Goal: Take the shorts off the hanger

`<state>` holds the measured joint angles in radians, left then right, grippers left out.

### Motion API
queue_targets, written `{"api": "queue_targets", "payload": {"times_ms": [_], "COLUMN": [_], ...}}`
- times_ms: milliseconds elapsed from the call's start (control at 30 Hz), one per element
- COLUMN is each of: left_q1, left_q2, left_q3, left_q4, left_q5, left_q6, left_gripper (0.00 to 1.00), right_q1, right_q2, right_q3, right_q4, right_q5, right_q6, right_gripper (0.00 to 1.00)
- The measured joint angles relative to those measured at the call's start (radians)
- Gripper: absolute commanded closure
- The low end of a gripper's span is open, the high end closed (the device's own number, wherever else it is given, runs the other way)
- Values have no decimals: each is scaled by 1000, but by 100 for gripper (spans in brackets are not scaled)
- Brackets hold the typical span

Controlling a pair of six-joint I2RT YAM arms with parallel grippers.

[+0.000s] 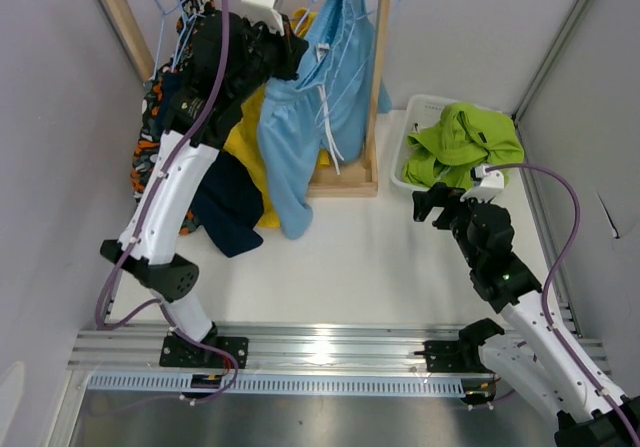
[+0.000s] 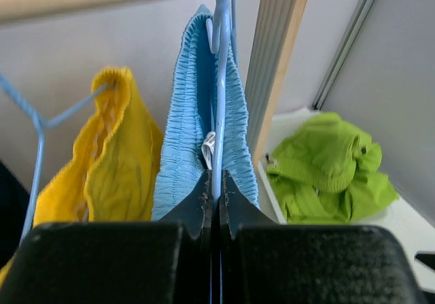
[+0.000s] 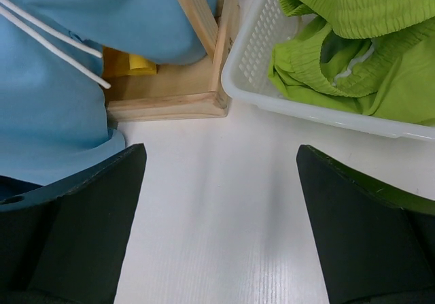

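Observation:
The light blue shorts [image 1: 300, 137] hang on a blue wire hanger [image 2: 221, 79] at the right end of the wooden rack [image 1: 375, 87]. My left gripper [image 1: 292, 55] is up at the rail. In the left wrist view the left gripper [image 2: 218, 178] is shut on that hanger's wire, just under the gathered blue waistband [image 2: 183, 147]. Yellow shorts [image 2: 115, 161] hang to its left on another blue hanger. Dark navy shorts [image 1: 228, 207] and a camouflage pair [image 1: 150, 147] hang further left. My right gripper [image 1: 425, 205] hovers well above the table, and in its own view the right gripper [image 3: 221, 181] is open and empty.
A white basket [image 3: 306, 110] at the right holds lime green shorts [image 1: 465, 142]. The rack's wooden foot [image 3: 170, 100] stands just left of the basket. Grey walls close in on both sides, and a metal rail runs along the near edge.

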<state>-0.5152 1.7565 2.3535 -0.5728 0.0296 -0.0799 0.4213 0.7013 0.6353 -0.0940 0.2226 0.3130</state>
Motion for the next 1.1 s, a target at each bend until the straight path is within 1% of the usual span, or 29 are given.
{"api": "queue_targets", "payload": {"times_ms": [133, 267, 367, 433, 600, 700, 833, 933, 1100], "left_q1": [-14, -34, -49, -64, -111, -140, -179, -201, -206], "left_q2": [-138, -314, -436, -499, -625, -685, -760, -818, -910], "left_q3": [-193, -399, -512, -554, -610, -615, -611, -611, -601], "left_q4": [-19, -41, -70, -96, -186, -274, -422, -501, -540], "left_q5": [-41, -87, -111, -127, -128, -95, 35, 142, 275], "left_q6": [2, 1, 0, -2, -27, -36, -51, -63, -94], "left_gripper": [100, 100, 100, 100, 100, 100, 100, 100, 100], "right_q1": [0, 0, 0, 0, 0, 0, 0, 1, 10], "right_q2": [-18, -20, -20, -20, -19, -23, -27, -20, 9], "right_q3": [1, 17, 44, 65, 119, 147, 200, 248, 311], "right_q4": [-15, -37, -54, -59, -65, -66, -67, -58, -43], "right_q5": [0, -5, -20, -32, -94, -200, -399, -522, -622], "right_q6": [0, 0, 0, 0, -4, -16, -20, -16, -6], "right_gripper": [1, 0, 0, 0, 1, 1, 0, 1, 0]}}
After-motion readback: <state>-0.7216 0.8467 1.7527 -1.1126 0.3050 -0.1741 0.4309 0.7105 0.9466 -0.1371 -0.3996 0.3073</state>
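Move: Left gripper: the clear space over the near edge of the table is some 32 cm back, 8 cm left and 8 cm down. The held hanger's blue shorts hang about 4 cm ahead, 6 cm right. The rail crosses 10 cm ahead; the yellow shorts hang 8 cm ahead, 4 cm left. Right gripper: the blue shorts are roughly 14 cm ahead, 22 cm left, 10 cm higher; the green shorts 20 cm ahead, 8 cm right. Bring the left gripper, still shut on the blue shorts' hanger, about 30 cm back from the rack, easing a little left and down, and late on swing its wrist some 25 degrees clockwise while dipping it. Raise the open right gripper about 13 cm, drawing it left and back, and turn it counter-clockwise towards the blue shorts without touching them. ##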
